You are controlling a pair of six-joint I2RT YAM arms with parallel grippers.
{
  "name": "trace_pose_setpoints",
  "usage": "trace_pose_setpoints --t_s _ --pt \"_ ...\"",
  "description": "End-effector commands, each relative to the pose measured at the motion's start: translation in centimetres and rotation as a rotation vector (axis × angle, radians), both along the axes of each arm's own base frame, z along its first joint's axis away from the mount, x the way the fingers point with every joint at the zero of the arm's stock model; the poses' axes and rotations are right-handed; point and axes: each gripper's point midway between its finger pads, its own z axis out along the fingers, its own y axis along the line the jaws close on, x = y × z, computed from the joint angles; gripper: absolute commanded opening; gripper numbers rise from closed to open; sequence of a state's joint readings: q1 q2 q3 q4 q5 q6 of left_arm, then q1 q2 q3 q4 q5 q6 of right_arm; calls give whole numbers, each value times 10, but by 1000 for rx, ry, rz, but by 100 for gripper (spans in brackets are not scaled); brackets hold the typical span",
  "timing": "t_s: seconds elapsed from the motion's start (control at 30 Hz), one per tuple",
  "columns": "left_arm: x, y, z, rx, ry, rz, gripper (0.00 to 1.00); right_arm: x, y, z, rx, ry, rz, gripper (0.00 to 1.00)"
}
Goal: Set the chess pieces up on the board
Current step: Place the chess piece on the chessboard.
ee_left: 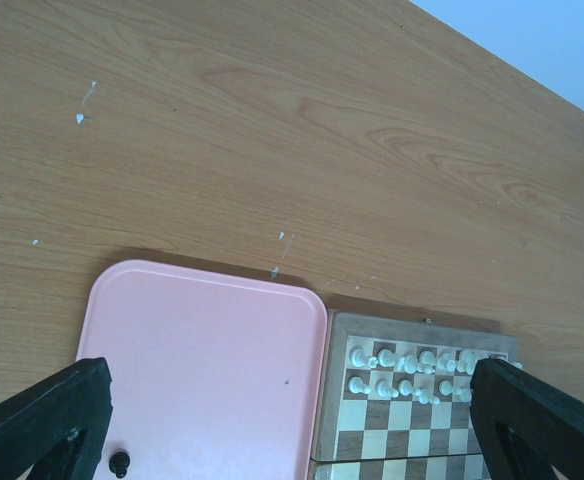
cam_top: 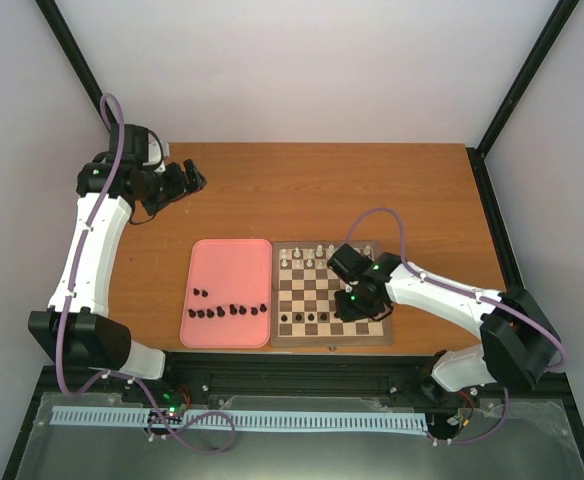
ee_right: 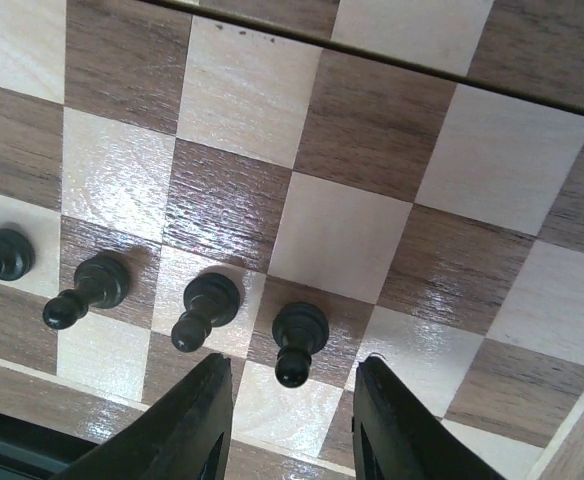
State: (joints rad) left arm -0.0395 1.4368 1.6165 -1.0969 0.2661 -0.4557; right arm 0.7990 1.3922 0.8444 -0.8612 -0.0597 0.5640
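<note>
The wooden board [cam_top: 330,343] lies right of centre, with white pieces [cam_top: 317,250] on its far rows. Several black chess pieces [cam_top: 305,317] stand in a row near its front edge, and several more [cam_top: 227,311] lie on the pink tray. My right gripper [cam_top: 357,300] hovers low over the board's front right part. In the right wrist view it [ee_right: 294,385] is open. A black pawn [ee_right: 297,340] stands upright on its square between the fingertips, touching neither. My left gripper [cam_top: 187,180] hangs over the table's far left, open and empty [ee_left: 287,375].
The pink tray [cam_top: 227,265] lies flush against the board's left side. The left wrist view shows the tray [ee_left: 202,350], one black piece [ee_left: 119,463] on it, and the board's white rows [ee_left: 412,365]. Five more pawns [ee_right: 87,290] stand left of the right gripper.
</note>
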Motion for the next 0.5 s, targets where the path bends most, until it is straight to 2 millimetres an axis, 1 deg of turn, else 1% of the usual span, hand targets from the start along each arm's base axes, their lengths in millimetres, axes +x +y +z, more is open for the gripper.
trace_pose_setpoints --t_s 0.0,0.07,0.17,0.27,0.37,0.4,0.43,0.47 --pt "-1 -1 11 11 -43 -18 100 6 -1 16 4 -54 0 35" --pt "0 -1 11 11 -43 -17 100 6 -2 20 0 -54 2 35" --pt "0 -1 11 10 -42 -18 100 8 -1 33 5 -74 1 36" --pt "1 -1 11 9 -42 -18 100 17 5 54 30 -114 1 39" --pt "1 -1 12 11 -44 -18 100 35 22 79 61 -165 28 39" --pt "1 -1 12 12 -45 -17 100 42 29 83 54 -170 41 39" --pt "1 0 12 16 -46 -16 100 49 39 93 69 -194 60 39" --pt "2 0 13 18 -48 -17 100 56 50 98 75 -205 85 38"
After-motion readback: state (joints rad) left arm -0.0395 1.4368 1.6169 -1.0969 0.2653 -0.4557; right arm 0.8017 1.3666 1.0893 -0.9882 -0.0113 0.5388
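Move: The fingers of the right hand are still around the black pawn just set on its square, about 1 cm below; the previous pawn stands some 3 cm to the left. The next pawn to fetch is on the pink tray about 32 cm left and 6 cm ahead, roughly 3 cm lower, with the last pawn of that row 2 cm farther left. From the left hand, that next pawn is about 13 cm back, 3 cm right and 26 below. The right hand, its fingers already part open and staying so, comes free of the black pawn it has just set in the sixth square of the row and rises straight up, slowly at first and then quickly. As it climbs, some 7 cm in all, it bends forward by about 3 cm towards the middle of the board and a little left towards the tray side, the fingertips swinging forward by some 10 degrees. ##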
